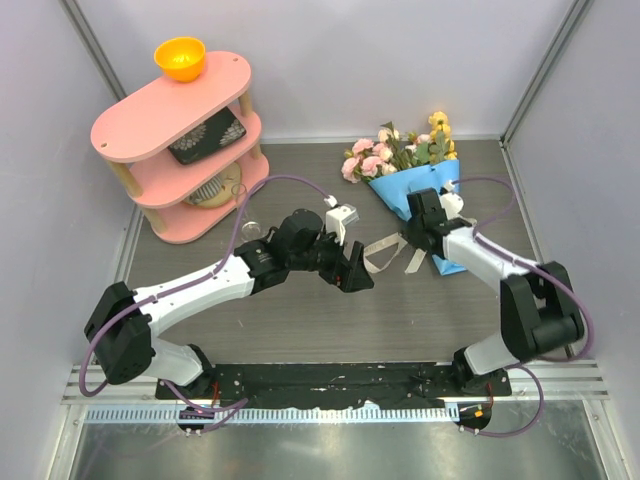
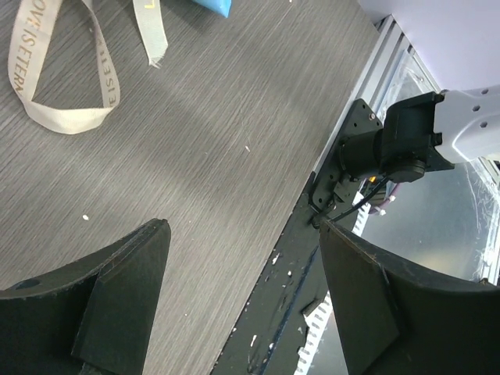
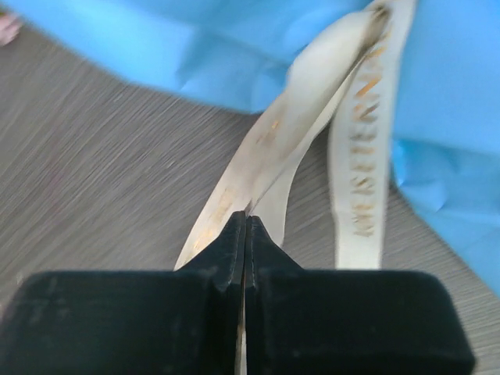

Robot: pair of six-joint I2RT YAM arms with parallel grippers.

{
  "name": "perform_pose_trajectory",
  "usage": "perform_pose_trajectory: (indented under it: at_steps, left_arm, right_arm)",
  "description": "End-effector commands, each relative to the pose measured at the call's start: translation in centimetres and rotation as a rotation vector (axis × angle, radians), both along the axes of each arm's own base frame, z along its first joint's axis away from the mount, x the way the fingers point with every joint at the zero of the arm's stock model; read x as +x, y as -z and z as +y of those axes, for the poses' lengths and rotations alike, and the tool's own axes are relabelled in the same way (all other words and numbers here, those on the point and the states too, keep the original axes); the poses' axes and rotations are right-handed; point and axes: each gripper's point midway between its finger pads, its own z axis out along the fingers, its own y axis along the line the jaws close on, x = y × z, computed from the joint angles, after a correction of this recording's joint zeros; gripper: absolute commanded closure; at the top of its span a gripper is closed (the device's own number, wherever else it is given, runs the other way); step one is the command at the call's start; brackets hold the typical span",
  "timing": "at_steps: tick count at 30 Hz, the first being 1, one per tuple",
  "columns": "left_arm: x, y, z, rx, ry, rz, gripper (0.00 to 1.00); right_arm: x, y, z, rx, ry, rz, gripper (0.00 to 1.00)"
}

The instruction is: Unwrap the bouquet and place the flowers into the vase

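Observation:
The bouquet (image 1: 415, 175) lies at the back right of the table, pink, cream and yellow flowers (image 1: 395, 152) showing out of its blue paper cone (image 3: 234, 47). Its cream ribbon (image 3: 297, 133) trails toward the table's middle. My right gripper (image 3: 247, 223) is shut on a strand of that ribbon, beside the cone's narrow end (image 1: 418, 243). Over the middle of the table my left gripper (image 2: 242, 226) stands open with nothing between its fingers, just left of a ribbon loop (image 2: 62, 117). The small clear vase (image 1: 248, 226) stands in front of the pink shelf.
A pink three-tier shelf (image 1: 165, 110) stands at the back left with an orange bowl (image 1: 180, 58) on top and a dark item on the middle tier and a tan one on the bottom tier. The right arm's base (image 2: 391, 141) sits at the table's near edge.

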Motion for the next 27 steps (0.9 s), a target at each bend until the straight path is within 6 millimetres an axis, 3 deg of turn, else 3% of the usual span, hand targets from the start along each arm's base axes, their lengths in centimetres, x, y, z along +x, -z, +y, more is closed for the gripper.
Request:
perform_pose_trajectory:
  at_steps: [1, 6, 11, 14, 17, 18, 21, 22, 24, 25, 27]
  left_arm:
    - [0.4, -2.6, -0.6, -0.083, -0.003, -0.060, 0.19]
    - [1.1, -3.0, -0.5, -0.092, -0.041, -0.084, 0.22]
    - [1.3, -3.4, -0.6, -0.108, -0.049, -0.094, 0.23]
    - [1.8, -3.4, -0.8, -0.095, -0.060, -0.100, 0.24]
    - [2.4, -3.9, -1.3, -0.088, -0.065, -0.102, 0.34]
    - [2.7, -3.1, -1.6, -0.070, -0.070, -0.088, 0.37]
    - [3.7, -2.9, -2.6, -0.058, -0.076, -0.077, 0.41]
    - [4.2, -1.4, -3.2, -0.031, -0.073, -0.055, 0.41]
    - [4.8, -0.7, -4.4, -0.037, -0.066, -0.042, 0.51]
    - [5.4, 1.4, -5.2, -0.019, -0.067, -0.015, 0.53]
    - [5.8, 3.1, -6.4, -0.020, -0.065, 0.024, 0.65]
  right_arm:
    - [0.3, -7.2, 3.9, 0.103, -0.150, -0.277, 0.99]
    - [-0.6, -13.3, 4.8, 0.151, -0.197, -0.428, 0.99]
    - [-0.5, -18.9, 4.3, 0.142, -0.195, -0.540, 0.99]
    - [-0.5, -19.7, 4.1, 0.136, -0.185, -0.539, 0.99]
    - [-0.7, -19.3, 4.2, 0.141, -0.189, -0.529, 0.99]
    - [-0.7, -19.4, 4.2, 0.143, -0.192, -0.533, 0.99]
    - [-1.0, -19.5, 4.6, 0.167, -0.210, -0.542, 0.99]
    - [-1.1, -19.6, 4.7, 0.176, -0.215, -0.544, 0.99]
    - [-1.2, -19.9, 5.2, 0.198, -0.232, -0.549, 0.99]
    - [-1.3, -20.1, 5.3, 0.204, -0.236, -0.554, 0.99]
    - [-1.4, -20.8, 5.3, 0.210, -0.239, -0.569, 0.99]
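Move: Just off the knot, the right fingers already pinch a ribbon end: the knot lies about 4 cm ahead and 7 cm to the right, nearly level with them. The wrap's blue tail is some 4 cm back and 9 cm right, and the pink flowers about 18 cm ahead and 8 cm left. From the open left hand that tail lies roughly 13 cm ahead, 21 cm right and 13 cm lower; the loose ribbon loop is 12 cm ahead, 4 cm right and 15 cm below. Hauling the pinched ribbon up from the knot, the right hand rises fast by about 17 cm, drifting 5 cm left early on while its fingers tip up and forward, then holds there, still shut. The left hand barely stirs at first, then heads forward and right, about 4 cm each way, towards the blue tail, dipping at the very end as its fingers close to roughly half. ##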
